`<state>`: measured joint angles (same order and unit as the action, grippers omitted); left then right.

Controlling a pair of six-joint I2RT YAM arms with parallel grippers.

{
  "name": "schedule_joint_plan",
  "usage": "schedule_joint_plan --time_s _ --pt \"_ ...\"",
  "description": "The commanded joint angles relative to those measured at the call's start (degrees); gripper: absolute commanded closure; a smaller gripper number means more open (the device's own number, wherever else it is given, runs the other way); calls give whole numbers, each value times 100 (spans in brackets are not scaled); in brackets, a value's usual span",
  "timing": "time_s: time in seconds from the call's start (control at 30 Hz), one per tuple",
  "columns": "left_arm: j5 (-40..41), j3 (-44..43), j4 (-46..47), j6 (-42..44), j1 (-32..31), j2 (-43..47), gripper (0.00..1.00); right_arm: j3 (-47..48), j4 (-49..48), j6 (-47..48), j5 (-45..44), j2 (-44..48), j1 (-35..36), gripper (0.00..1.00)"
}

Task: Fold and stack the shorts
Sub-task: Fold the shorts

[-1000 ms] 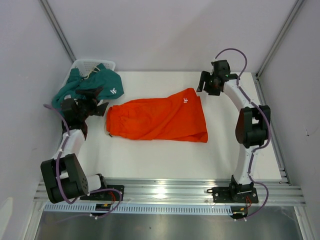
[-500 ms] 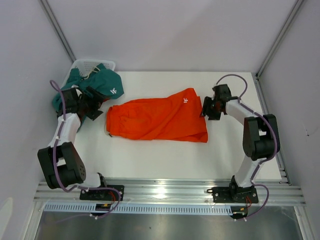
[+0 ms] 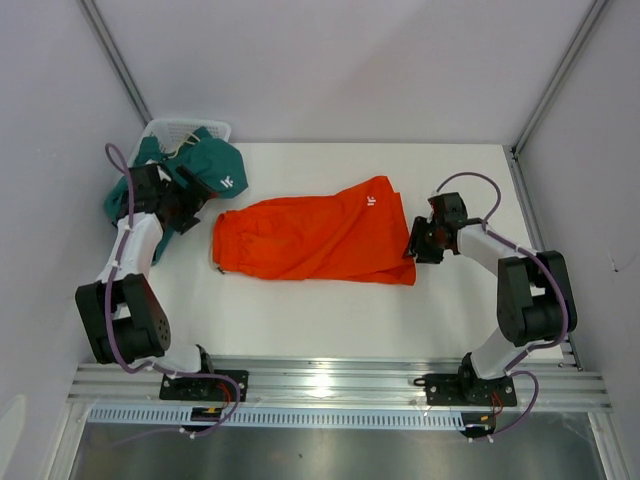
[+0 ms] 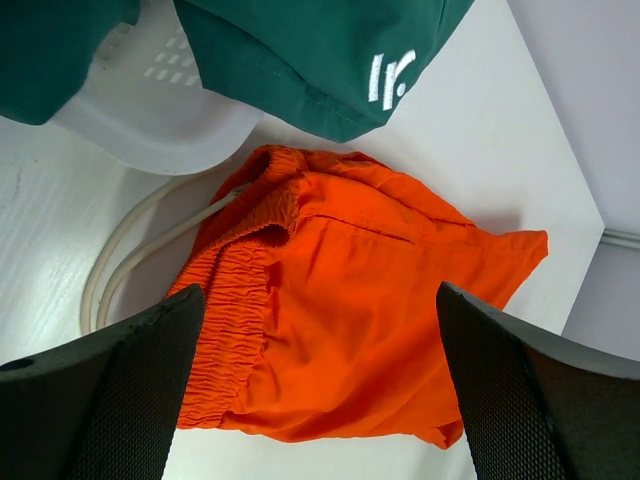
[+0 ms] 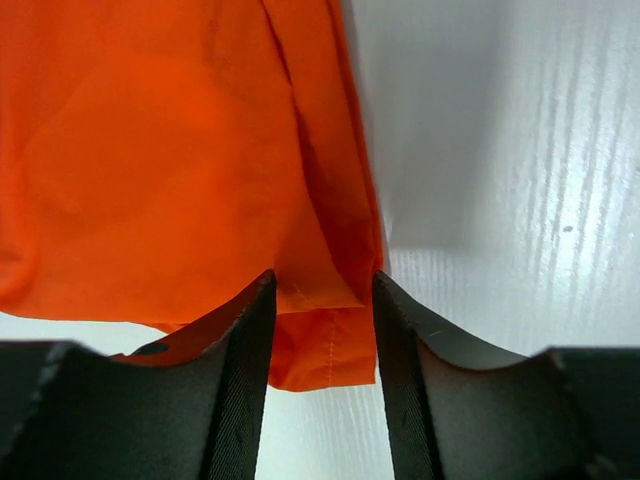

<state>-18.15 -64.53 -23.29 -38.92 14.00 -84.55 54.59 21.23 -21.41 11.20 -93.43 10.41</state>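
Observation:
The orange-red shorts (image 3: 315, 238) lie spread flat mid-table, waistband to the left, white logo at the far right. My right gripper (image 3: 415, 240) sits low at their near right corner. In the right wrist view its fingers straddle the hem corner (image 5: 325, 340) with a gap still between them, partly closed and not pinching. My left gripper (image 3: 195, 195) hovers wide open just left of the waistband (image 4: 235, 300), holding nothing. The teal shorts (image 3: 215, 165) drape over the white mesh basket (image 3: 170, 130) at the far left corner.
The white drawstring (image 4: 120, 250) loops on the table beside the basket wall (image 4: 150, 120). Bare white table (image 3: 300, 300) runs in front of the orange shorts. A metal rail (image 3: 340, 385) lines the near edge, and enclosure walls stand on both sides.
My right gripper has come toward the near side along the shorts' right edge to the hem corner, its jaws narrowing. My left arm has come down lower, its jaws staying wide.

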Motion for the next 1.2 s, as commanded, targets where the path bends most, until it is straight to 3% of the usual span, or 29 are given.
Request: schedule_joint_plan --time_s 0.0,0.23,0.43,0.47,0.8,0.97,1.17 --pt "163 -218 8 121 -117 -52 2 34 -374 -48 171 88 66 55" --pt "198 -104 61 121 -161 -44 2 122 -383 -144 312 -70 92 59" --pt "242 -103 61 147 -169 -70 2 131 -375 -100 383 -79 145 88" --pt "233 -95 70 147 -169 -79 2 148 -348 -74 391 -53 145 100" --pt "251 -147 88 130 -196 -52 2 61 513 -100 102 1607 347 100" --pt "286 -226 17 200 -257 -158 2 -517 1013 -144 -329 2538 330 100" --pt "356 -200 96 191 -424 -254 3 -1108 961 -381 -425 2681 312 100"
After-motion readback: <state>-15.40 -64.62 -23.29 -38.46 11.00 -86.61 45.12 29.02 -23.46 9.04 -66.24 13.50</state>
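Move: The loose near-right corner of the shorts' top layer lies practically between the right hand's open fingers, about 1 cm to the left and 1 cm below. The under layer's near corner sticks out some 4 cm back of the hand. The small white logo is roughly 16 cm ahead and 8 cm left, the shorts' raised far corner about 20 cm ahead and 4 cm left. From the left hand, the loose corner is some 42 cm right, 6 cm back and 14 cm lower. The shorts' loose near-right corner is pinched by the right hand, which first slides about 2 cm left, almost level, and shuts its half-open fingers fully. Keeping the pinch, it lifts about 10 cm, fingers tilting outward some 15 degrees, then draws back about 6 cm towards the base, drifting right and sinking a little at the end. ##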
